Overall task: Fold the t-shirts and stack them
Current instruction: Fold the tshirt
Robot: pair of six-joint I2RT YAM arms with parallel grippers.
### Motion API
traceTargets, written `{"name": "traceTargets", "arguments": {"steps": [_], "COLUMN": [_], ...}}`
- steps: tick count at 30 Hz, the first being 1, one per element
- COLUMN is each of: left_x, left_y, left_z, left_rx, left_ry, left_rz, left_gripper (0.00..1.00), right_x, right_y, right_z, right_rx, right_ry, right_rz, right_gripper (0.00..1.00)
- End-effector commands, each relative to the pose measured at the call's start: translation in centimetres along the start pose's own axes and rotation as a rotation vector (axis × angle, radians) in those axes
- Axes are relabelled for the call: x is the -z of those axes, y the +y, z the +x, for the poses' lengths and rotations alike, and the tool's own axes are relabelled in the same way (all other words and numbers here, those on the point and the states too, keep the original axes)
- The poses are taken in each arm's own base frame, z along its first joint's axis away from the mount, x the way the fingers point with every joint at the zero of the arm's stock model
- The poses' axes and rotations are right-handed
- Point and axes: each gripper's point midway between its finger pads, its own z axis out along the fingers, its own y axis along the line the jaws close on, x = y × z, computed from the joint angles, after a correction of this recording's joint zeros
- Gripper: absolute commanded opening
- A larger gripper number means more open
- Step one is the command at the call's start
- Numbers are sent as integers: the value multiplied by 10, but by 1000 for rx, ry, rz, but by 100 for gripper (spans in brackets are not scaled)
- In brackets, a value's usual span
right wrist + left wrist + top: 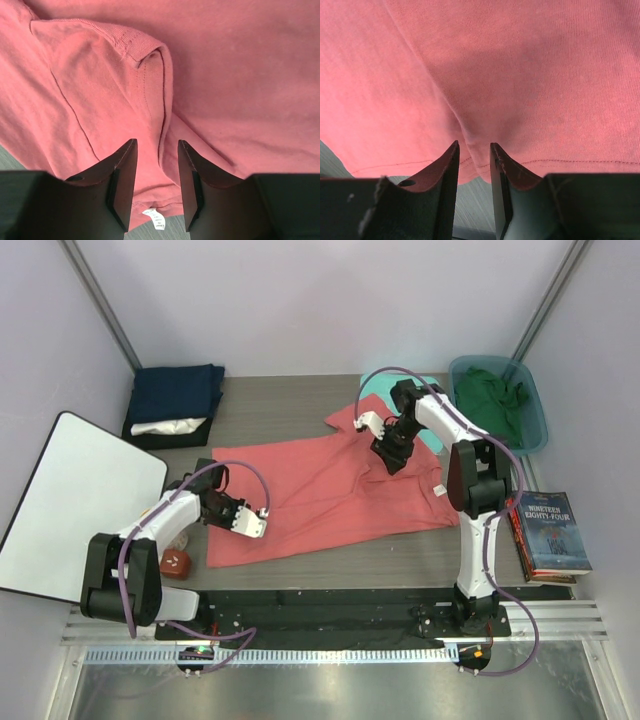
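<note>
A coral-red t-shirt [330, 490] lies spread across the middle of the table. At its lower left hem my left gripper [262, 519] sits low, its narrow jaws part open over a pucker of that hem [474, 145]. The right gripper [390, 458] hovers over the shirt's upper part near the collar. Its fingers stand open astride a loose fold [156, 141], with the white label [156, 218] just below them. Folded navy t-shirts [176, 392] with a white one [165, 427] are stacked at the back left. A dark green t-shirt [492, 400] lies in a bin.
The teal bin [538, 415] stands at the back right. A mint-green board [432, 388] pokes out beyond the red shirt. A white board [75, 500] leans at the left, books [550, 535] lie at the right, and a small red object [176, 563] sits near the left arm.
</note>
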Motion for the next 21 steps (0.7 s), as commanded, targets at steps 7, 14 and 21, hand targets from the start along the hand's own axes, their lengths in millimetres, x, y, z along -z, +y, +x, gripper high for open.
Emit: {"name": "traceTargets", "arguments": {"steps": [7, 14, 21], "left_x": [6, 4, 2], "left_y": [15, 13, 11], "left_z": [-5, -6, -8], "left_rx": [0, 2, 1], "left_ry": [-18, -25, -34], "left_rz": [-29, -24, -17], "left_gripper": [31, 31, 32], "right_x": [-12, -2, 20], "right_y": [-10, -25, -38], "right_z": [-1, -11, -47], "right_rx": [-1, 35, 186], "right_ry": [-1, -11, -44], "right_rz": [4, 91, 247], "right_gripper": [41, 1, 1]}}
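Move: The right hand hangs open just over the doubled-over ridge of the t-shirt, about 2 cm below its fingertips. The ridge's stitched corner is roughly 6 cm to its left, about level with it; the white tag lies some 10 cm right and 4 cm back, and the turquoise board, partly under the shirt, about 13 cm ahead. From the idle left hand the ridge is roughly 35 cm right and 9 cm ahead. The right hand sinks about 2 cm almost straight down onto the t-shirt, its fingers straddling the doubled-over ridge, and near the bottom they close from under half open to shut, pinching the ridge between the tips. Still low, it then heads forward about 2 cm towards the turquoise board without lifting, drawing the pinched cloth along, the wrist barely turning. ##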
